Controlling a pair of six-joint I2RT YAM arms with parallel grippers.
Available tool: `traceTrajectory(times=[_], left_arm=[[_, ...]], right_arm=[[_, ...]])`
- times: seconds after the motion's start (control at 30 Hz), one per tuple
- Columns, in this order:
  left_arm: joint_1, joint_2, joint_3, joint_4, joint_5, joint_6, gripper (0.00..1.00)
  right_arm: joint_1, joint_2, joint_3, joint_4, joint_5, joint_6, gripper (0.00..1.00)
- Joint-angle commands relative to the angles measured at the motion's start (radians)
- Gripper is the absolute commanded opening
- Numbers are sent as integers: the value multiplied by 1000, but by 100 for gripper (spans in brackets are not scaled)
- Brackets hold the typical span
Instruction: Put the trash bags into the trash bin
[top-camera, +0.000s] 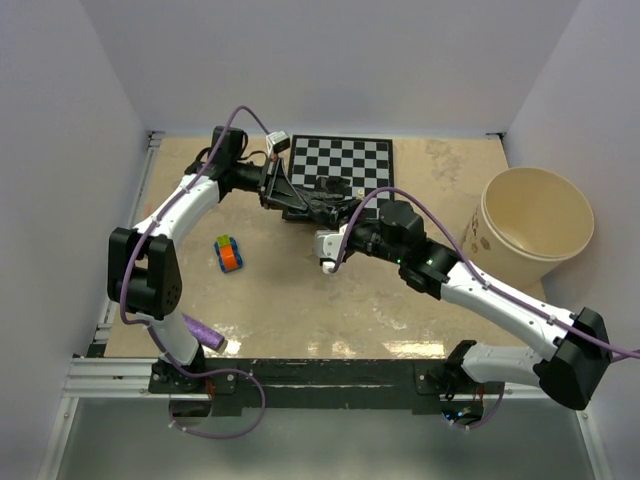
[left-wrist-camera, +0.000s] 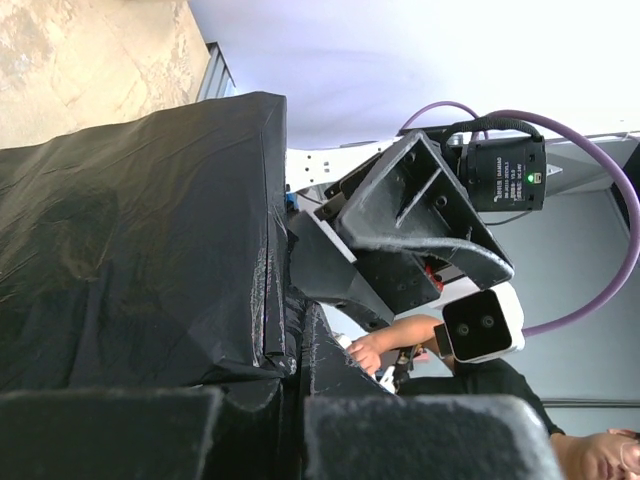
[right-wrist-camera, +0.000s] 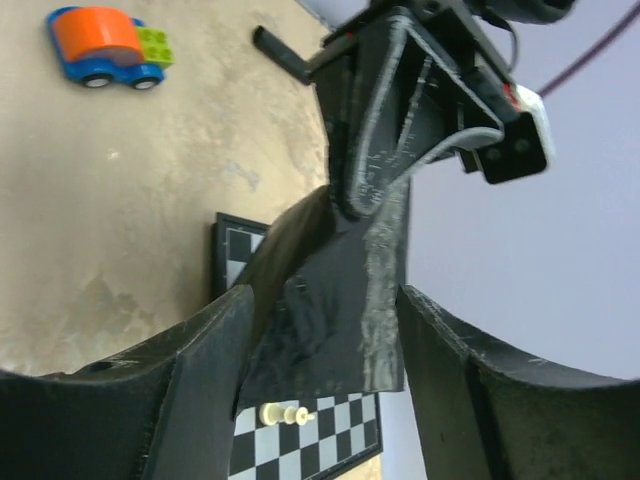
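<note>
A black trash bag (top-camera: 308, 205) hangs above the near left corner of the chessboard, pinched by my left gripper (top-camera: 283, 190). In the left wrist view the wrinkled black film (left-wrist-camera: 140, 240) fills the left side and runs down between my shut left gripper (left-wrist-camera: 290, 400). My right gripper (right-wrist-camera: 325, 300) stands open, one finger on each side of the bag's hanging edge (right-wrist-camera: 340, 320), with a gap on both sides. From above, the right gripper (top-camera: 335, 210) sits at the bag's near edge. The cream trash bin (top-camera: 510, 250) stands upright at the far right.
A chessboard (top-camera: 350, 160) lies at the back centre, with a white chess piece (right-wrist-camera: 282, 413) lying on it. A blue and orange toy car (top-camera: 230, 253) sits left of centre. A purple roll (top-camera: 203, 333) lies by the left arm's base. White walls enclose the table.
</note>
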Motion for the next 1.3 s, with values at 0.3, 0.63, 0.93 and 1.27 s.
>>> traceTrajectory(times=[0.3,0.63,0.93,1.27], left_arm=[[14,-46,4,-23,233,0,0],[187,-129,197,-121,-116,502,40],[168,-321,342,-584,-494,1568,62],[60,-477,182,-573,-520,1653,72]], right_arm=[[16,35,-8,160,80,-49,22],[13,81,279,-193,-30,133,0],[-30,210,522,-363,-162,249,0],[-40,240,551,-325,-165,334,0]])
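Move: Hanging from the left hand's shut fingers, the trash bag has its middle about 2 cm ahead of that hand, 3 cm to its right and 5 cm below. From the open right hand it lies about 2 cm ahead, 3 cm left and 4 cm below. Roughly 27 cm under the right hand are the chessboard, 20 cm ahead and 5 cm right, and the toy car, level and 22 cm left; crumpled black plastic lies 16 cm ahead, 3 cm right. Edging forward about 2 cm, the right hand shuts its fingers on the bag while the left holds it still. The left then opens, slides off left and forward, then swings back and up, ending some 11 cm higher and rolled about 100 degrees. Keeping its pinch, the right lifts up and left, sinking slightly at the end. ##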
